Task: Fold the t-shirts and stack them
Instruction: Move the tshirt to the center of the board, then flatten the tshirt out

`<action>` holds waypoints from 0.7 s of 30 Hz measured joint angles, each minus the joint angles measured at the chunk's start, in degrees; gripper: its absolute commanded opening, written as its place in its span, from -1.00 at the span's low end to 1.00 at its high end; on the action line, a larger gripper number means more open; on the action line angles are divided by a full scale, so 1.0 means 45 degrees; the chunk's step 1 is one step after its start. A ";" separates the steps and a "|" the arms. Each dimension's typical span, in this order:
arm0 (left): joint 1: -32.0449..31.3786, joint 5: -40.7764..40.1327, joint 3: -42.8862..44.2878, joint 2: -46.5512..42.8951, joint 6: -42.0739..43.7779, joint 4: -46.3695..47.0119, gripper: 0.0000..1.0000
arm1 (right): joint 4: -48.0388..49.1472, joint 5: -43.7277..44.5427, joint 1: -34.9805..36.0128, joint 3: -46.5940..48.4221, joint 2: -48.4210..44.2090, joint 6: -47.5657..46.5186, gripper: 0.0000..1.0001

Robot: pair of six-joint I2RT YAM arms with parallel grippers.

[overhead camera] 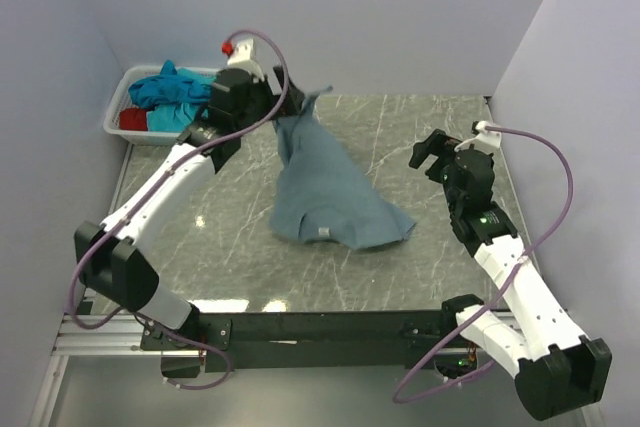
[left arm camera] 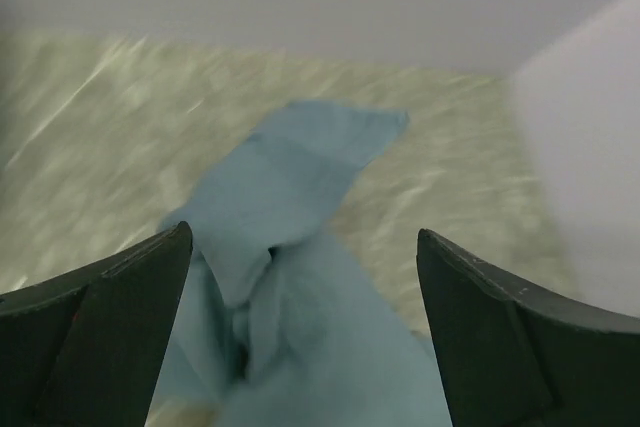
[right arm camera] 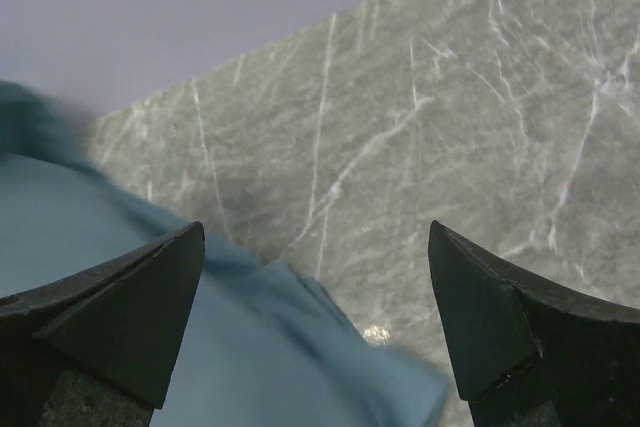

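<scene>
A dusty grey-blue t-shirt (overhead camera: 330, 192) lies crumpled on the marble table, its white neck label (overhead camera: 322, 233) at the near edge and a narrow part reaching back toward my left gripper (overhead camera: 287, 99). That gripper is open, its jaws wide apart over the bunched cloth (left arm camera: 300, 297); it holds nothing. My right gripper (overhead camera: 427, 155) is open and empty, just right of the shirt's right corner (right arm camera: 200, 347). A turquoise t-shirt (overhead camera: 170, 90) and a red one (overhead camera: 132, 119) lie in the basket.
A white plastic basket (overhead camera: 113, 117) stands at the back left corner against the wall. White walls close in the table on the left, back and right. The marble tabletop (overhead camera: 440, 117) shows bare right of the shirt.
</scene>
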 measured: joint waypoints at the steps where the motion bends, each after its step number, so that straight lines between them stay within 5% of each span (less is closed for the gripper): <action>1: 0.0049 -0.0636 -0.0423 0.0189 -0.0092 -0.0316 0.99 | -0.0049 0.0010 0.0000 0.0000 0.0073 0.0005 0.98; 7: 0.0223 -0.2399 -0.2686 0.0287 -0.0568 -0.1248 0.99 | -0.0471 -0.0034 0.0005 0.0437 0.1175 0.0126 0.98; 21: 0.0058 -0.1496 -0.8500 -0.1724 -0.2924 -0.2142 0.99 | -0.2652 0.0777 0.0005 0.1205 0.2871 0.2069 0.98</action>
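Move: The grey-blue t-shirt spreads below the left hand, its middle some 9 cm back, 6 cm to the right and about 30 cm down, its far end still up near the open fingers. The white basket's middle is about 8 cm ahead of that hand, 30 cm to its left and 28 cm lower. From the right hand, the t-shirt's middle is roughly level fore and aft, 17 cm to the left and 21 cm below. With its fingers already wide open and clear of the t-shirt, the left hand drops some 27 cm, pulling back about 11 cm and drifting left, to the shirt's left edge near the close corner; its fingers tip down about 40 degrees and stay open. The right hand, open and empty, sinks about 7 cm and tips down nearly 20 degrees. No touch can be seen. ##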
